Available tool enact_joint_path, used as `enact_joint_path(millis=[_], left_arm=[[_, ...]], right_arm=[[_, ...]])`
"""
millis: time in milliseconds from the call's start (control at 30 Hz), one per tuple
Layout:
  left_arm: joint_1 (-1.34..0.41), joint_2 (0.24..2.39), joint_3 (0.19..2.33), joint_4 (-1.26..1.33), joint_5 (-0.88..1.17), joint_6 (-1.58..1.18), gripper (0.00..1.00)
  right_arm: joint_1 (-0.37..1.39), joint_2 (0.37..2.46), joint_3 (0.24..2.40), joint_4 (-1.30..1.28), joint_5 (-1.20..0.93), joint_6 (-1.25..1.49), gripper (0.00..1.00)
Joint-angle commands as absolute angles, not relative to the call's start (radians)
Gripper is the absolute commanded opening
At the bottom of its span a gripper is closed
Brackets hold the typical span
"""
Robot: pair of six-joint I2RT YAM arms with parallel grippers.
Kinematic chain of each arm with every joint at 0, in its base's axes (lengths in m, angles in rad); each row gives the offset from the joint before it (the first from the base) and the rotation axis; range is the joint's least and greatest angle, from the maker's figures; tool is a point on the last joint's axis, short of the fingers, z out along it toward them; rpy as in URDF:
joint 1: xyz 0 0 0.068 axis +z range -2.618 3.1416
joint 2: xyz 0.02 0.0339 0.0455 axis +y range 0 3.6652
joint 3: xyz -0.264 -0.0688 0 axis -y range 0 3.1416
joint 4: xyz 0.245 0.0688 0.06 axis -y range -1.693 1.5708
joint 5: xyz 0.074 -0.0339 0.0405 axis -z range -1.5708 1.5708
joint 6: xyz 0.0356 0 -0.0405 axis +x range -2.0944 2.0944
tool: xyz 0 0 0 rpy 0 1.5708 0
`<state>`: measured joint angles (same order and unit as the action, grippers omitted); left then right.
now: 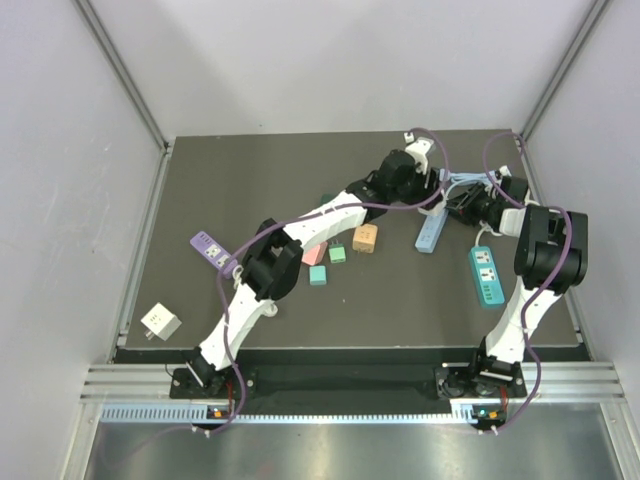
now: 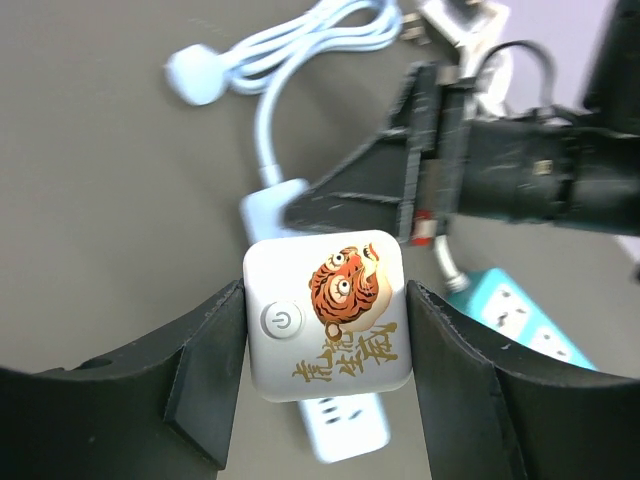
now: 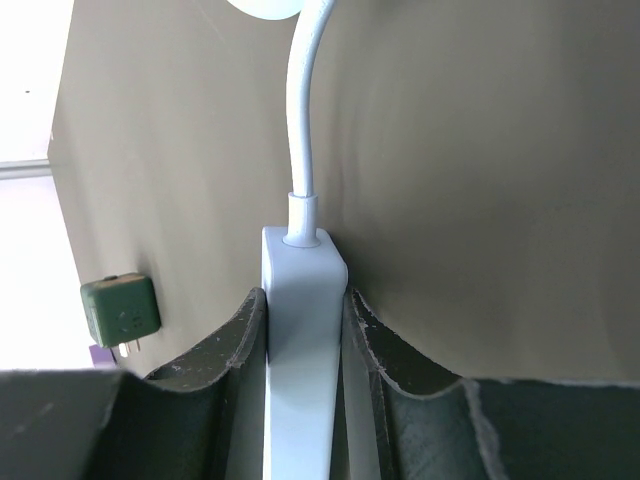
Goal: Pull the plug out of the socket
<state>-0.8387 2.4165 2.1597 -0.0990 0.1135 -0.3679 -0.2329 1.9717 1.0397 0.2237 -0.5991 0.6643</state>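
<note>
The plug (image 2: 330, 315) is a white cube with a tiger drawing and a power button. My left gripper (image 2: 328, 335) is shut on it, one finger on each side. It hangs over the socket, a pale power strip (image 2: 345, 435) that looks small and blurred beneath it. The plug's prongs are hidden. In the top view the strip (image 1: 432, 232) lies at the back right, with the left gripper (image 1: 405, 175) above its far end. My right gripper (image 3: 305, 320) is shut on the strip's cable end (image 3: 298, 270), and its white cable (image 3: 305, 120) runs away from the fingers.
A teal power strip (image 1: 487, 273) lies to the right, a purple one (image 1: 210, 250) to the left. Orange (image 1: 365, 238), green (image 1: 338, 254) and pink (image 1: 313, 255) plugs sit mid-table. A white cube plug (image 1: 160, 321) rests near the front left edge. The coiled white cable (image 2: 300, 60) lies behind.
</note>
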Motion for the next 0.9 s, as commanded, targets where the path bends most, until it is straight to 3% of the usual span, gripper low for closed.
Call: enact_joint_path(millis=[0,200,400,867], left_arm=[[-0.822,2.296,2.174,-0.144,0.103,-0.279,0.0],[-0.787,2.241,2.201,-0.434,0.054,-0.085,0.0],[-0.775,2.206,2.171,-0.59,-0.13,0.079,0.0],[-0.784,2.318,2.163,-0.644,-0.423,0.276,0.0]], right_arm=[[-0.242,2.006,1.015,0.169,-0.488,0.592,0.0],[-0.242,2.008,1.019,0.167,-0.489,0.591,0.0],[-0.242,2.011,1.02,0.169,-0.494,0.589,0.0],[-0.241,2.01,1.019,0.167,-0.494,0.588,0.0]])
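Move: The left hand, already holding the white plug, goes for the bare table beyond the wooden block: about 18 cm left, 2 cm ahead and 13 cm down. The wooden block is 15 cm left and 5 cm back, the dark green plug 25 cm left and 4 cm ahead; the blue power strip is 2 cm right and 2 cm back, 13 cm lower. From the right hand that bare spot lies some 23 cm left, nearly level. Leftward, gathering speed away from the blue power strip, the left hand carries the white plug about 17 cm towards the bare table beyond the wooden block, drifting slightly forward and down. Meanwhile the wrist swings nearly 50 degrees, left side rising, so the fingers go from slanting out to the right to pointing steeply down, grip kept. The right hand stays put, still pinching the strip's cord end. ##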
